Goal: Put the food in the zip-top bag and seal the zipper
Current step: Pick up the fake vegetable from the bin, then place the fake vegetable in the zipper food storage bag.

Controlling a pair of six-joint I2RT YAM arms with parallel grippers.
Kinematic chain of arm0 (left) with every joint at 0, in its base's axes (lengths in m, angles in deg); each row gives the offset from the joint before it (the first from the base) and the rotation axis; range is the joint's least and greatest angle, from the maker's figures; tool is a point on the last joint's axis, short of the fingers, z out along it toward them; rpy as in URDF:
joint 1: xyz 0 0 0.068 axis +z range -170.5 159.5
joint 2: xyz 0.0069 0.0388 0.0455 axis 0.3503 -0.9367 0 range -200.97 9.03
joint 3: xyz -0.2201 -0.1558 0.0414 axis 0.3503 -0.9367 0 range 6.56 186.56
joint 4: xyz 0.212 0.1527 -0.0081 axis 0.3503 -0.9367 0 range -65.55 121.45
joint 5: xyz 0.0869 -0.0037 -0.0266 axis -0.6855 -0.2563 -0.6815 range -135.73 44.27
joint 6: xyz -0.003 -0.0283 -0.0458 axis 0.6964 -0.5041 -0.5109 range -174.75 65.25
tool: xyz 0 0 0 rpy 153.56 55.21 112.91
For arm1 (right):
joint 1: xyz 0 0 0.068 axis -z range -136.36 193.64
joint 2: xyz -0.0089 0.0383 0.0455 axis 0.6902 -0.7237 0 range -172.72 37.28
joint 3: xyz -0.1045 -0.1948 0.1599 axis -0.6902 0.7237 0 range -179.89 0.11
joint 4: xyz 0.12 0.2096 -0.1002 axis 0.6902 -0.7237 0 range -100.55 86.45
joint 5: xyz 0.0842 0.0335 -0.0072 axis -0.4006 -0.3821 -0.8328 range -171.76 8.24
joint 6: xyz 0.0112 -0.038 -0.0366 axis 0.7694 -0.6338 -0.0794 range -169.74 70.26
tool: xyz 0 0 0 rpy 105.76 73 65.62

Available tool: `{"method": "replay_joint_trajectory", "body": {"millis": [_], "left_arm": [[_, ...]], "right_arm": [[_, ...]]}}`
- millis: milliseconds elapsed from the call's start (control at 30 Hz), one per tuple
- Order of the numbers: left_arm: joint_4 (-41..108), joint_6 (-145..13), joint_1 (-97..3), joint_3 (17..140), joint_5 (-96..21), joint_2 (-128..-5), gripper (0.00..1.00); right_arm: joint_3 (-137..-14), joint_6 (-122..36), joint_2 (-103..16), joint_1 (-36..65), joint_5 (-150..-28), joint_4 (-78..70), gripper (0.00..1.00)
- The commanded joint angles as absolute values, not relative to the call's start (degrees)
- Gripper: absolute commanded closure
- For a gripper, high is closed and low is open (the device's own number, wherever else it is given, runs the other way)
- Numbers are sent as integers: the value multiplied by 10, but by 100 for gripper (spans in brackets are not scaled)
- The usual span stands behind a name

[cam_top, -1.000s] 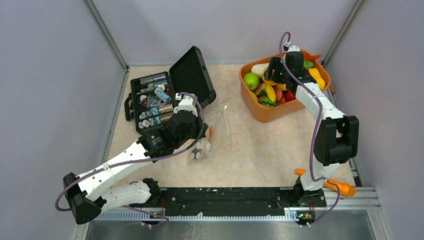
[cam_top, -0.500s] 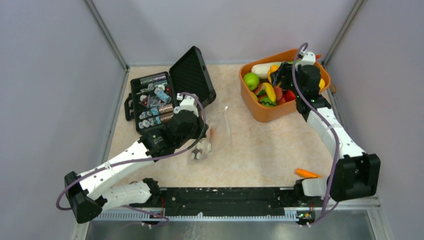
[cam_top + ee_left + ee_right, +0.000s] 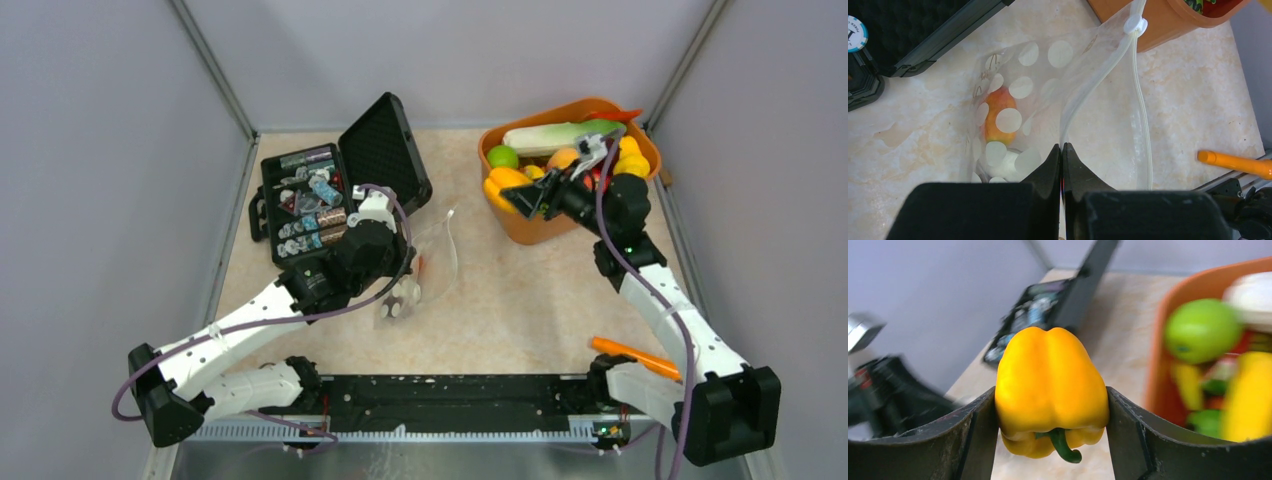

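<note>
The clear polka-dot zip-top bag (image 3: 425, 270) lies mid-table with its mouth open; an orange-red toy fruit (image 3: 998, 115) sits inside. Its zipper strip (image 3: 1143, 125) ends in a white slider (image 3: 1136, 23). My left gripper (image 3: 1062, 150) is shut on the bag's edge; it also shows in the top view (image 3: 395, 290). My right gripper (image 3: 1050, 432) is shut on a yellow toy pepper (image 3: 1050, 387) with a green stem, held in the air by the tub's near-left rim (image 3: 505, 183). More toy food fills the orange tub (image 3: 530, 228).
An open black hard-shell case (image 3: 320, 195) with small wrapped bits stands at the back left. An orange carrot-like toy (image 3: 630, 353) lies near the right arm's base. Grey walls close in the table on three sides.
My right gripper has risen out of the tub with the yellow pepper and swung left over the tub's near rim. The left gripper and bag have stayed still.
</note>
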State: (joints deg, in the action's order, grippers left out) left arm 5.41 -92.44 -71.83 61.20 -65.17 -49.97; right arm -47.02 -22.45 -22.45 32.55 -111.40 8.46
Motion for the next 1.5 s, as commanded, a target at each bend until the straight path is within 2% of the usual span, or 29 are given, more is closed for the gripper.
{"method": "replay_joint_trajectory", "body": {"millis": [0,333,500,667,900,1100,1267,1367,1467], "left_arm": [[80,-915,-716,615,-662,-491,100],[80,-914,-716,619,-658,-498,100],[84,-918,-716,621,-656,-500,100],[85,-910,-716,624,-646,-504,100],[92,-900,-716,623,-610,-509,100],[96,-890,-716,625,-592,-511,100],[106,-870,-716,634,-546,-525,100],[110,-875,-716,641,-533,-532,100],[113,-875,-716,642,-536,-532,100]], "right_arm": [[-467,-254,-205,245,-1239,119,59],[-454,-338,-209,98,-1238,29,59],[-484,-382,-232,50,-1173,-55,59],[-500,-391,-256,12,-1101,-70,59],[-559,-414,-321,-55,-925,-138,62],[-559,-383,-329,-65,-766,-142,61],[-512,-348,-297,-65,-766,-58,59],[-525,-343,-316,-65,-768,-71,58],[-534,-336,-327,-65,-766,-84,50]]}}
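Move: The right hand holds the yellow bell pepper; the open mouth of the zip-top bag is about 15 cm to its left, 7 cm back and 11 cm below. The zipper slider is roughly 12 cm left, 1 cm back and 12 cm down; the orange bin's middle is some 11 cm right, 6 cm ahead and 18 cm below, and the case lid 24 cm left and 11 cm ahead. From the left hand, pinching the bag's edge, the mouth's middle is about 5 cm right and 3 cm ahead, roughly level. The right hand keeps its grip on the yellow pepper and swings back and left away from the bin, turning counter-clockwise, then sinks and comes forward some 6 cm while turning most of the way back and rolling its left side down, so the pepper noses into the bag's mouth, about 13 cm to the left and 11 cm lower. Late on, the left hand, still pinching the bag's edge shut between its fingertips, shifts about 3 cm right towards the pepper and turns roughly 10 degrees clockwise. ##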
